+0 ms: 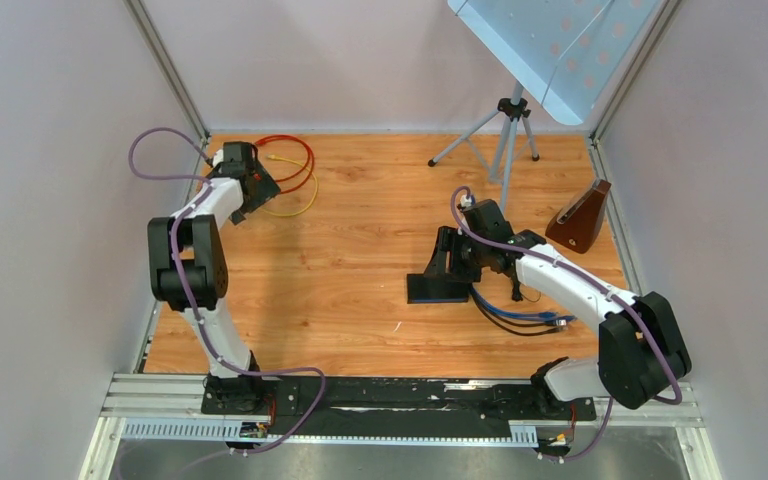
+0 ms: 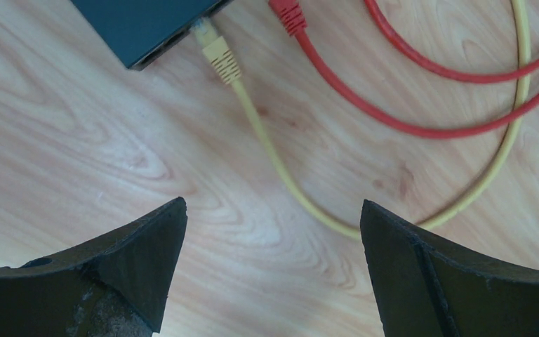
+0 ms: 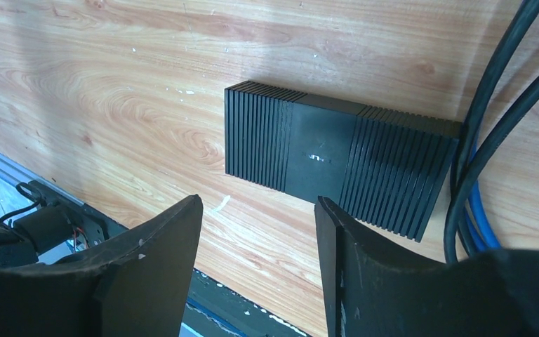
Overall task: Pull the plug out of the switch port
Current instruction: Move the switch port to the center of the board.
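In the left wrist view a dark blue-grey switch (image 2: 147,28) lies at the top left. A yellow plug (image 2: 215,53) has its clear tip at the switch's port face; I cannot tell whether it is seated. Beside it lies a red plug (image 2: 286,14). The yellow cable (image 2: 288,182) runs between the tips of my left gripper (image 2: 272,203), which is open and holds nothing. From above, that left gripper (image 1: 252,188) sits at the back left beside the cable loops (image 1: 295,175). My right gripper (image 3: 258,200) is open and empty, hovering over a black ribbed box (image 3: 337,158).
Blue and black cables (image 1: 520,315) trail from the black box (image 1: 438,290) toward the right arm. A tripod (image 1: 505,130) and a brown wedge-shaped object (image 1: 582,215) stand at the back right. A metal rail (image 1: 400,400) runs along the near edge.
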`<state>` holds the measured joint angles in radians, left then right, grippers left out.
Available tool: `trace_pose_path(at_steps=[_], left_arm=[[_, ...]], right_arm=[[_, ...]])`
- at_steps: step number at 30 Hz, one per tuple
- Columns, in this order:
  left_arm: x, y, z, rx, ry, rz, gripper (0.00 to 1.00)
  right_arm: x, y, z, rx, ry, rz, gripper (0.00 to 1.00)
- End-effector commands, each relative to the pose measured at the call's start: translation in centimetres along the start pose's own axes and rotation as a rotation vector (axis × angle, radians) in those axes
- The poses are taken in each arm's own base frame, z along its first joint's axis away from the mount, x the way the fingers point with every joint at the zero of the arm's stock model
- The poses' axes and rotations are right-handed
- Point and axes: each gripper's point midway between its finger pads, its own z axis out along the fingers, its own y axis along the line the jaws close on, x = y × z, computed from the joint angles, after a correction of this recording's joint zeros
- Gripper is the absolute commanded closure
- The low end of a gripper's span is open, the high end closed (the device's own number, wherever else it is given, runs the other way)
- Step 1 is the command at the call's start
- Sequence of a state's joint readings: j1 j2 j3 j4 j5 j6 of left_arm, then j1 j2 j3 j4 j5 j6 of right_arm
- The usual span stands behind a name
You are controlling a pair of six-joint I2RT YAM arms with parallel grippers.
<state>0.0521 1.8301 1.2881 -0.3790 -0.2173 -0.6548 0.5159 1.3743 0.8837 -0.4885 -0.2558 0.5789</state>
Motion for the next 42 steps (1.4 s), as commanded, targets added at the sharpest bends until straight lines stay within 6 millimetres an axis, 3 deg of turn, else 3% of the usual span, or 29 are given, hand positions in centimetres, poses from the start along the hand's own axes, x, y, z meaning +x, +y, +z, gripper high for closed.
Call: trace_pose_path(at_steps=[1,7,15,23,29,39,42], left_arm=[[-1.2,-0.2,1.0,-0.083,0.012,-0.067,0.0],[-1.3,-0.3,2.8,-0.14,0.061,-0.067,0.03],[0.7,0.7,4.4,-0.182,0.112,-0.063,0.12],[2.5,0.8,5.6,-0.176,0.182,-0.032,0.28],[4.0,1.3,4.6,-0.145,0.204,-0.019,0.42],[8.5,1.9,1.5,-0.021,0.308,0.137,0.7],[10.1,2.6,0.5,-0.027,0.323,0.18,0.72]], right_arm=[[-0.7,1.4,-0.4,-0.046,-0.023,0.001,0.41],[-0.3,1.3,0.0,-0.049,0.004,0.007,0.41],[0.1,1.1,0.3,-0.045,0.02,0.027,0.42],[0.5,1.0,0.6,-0.048,0.044,0.028,0.43],[1.1,0.5,1.0,-0.033,0.059,0.043,0.43],[1.1,0.6,1.7,-0.035,0.09,0.046,0.44],[1.1,0.7,1.9,-0.036,0.096,0.048,0.44]])
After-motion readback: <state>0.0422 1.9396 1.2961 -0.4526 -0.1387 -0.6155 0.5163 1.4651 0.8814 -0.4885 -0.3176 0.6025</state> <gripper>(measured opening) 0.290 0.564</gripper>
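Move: The near bend of the yellow cable lies just under the open left hand, about 2 cm ahead, neither left nor right, and some 6 cm below. The switch port this cable runs into sits about 9 cm ahead and 11 cm to the left of that hand; the red cable's nearest bend is roughly 8 cm ahead and 3 cm to its right, both on the table. From the right hand the yellow bend is about 41 cm left and 18 cm ahead, some 7 cm lower. Onto the yellow cable's near bend the left hand sinks about 5 cm, first easing a little forward, its fingers tilting steeper; they close from wide open to under a third, taking the cable between the tips, and while still closing draw it back and right about 4 cm, low over the table. The half-open right hand sinks some 2 cm over the other switch box. ##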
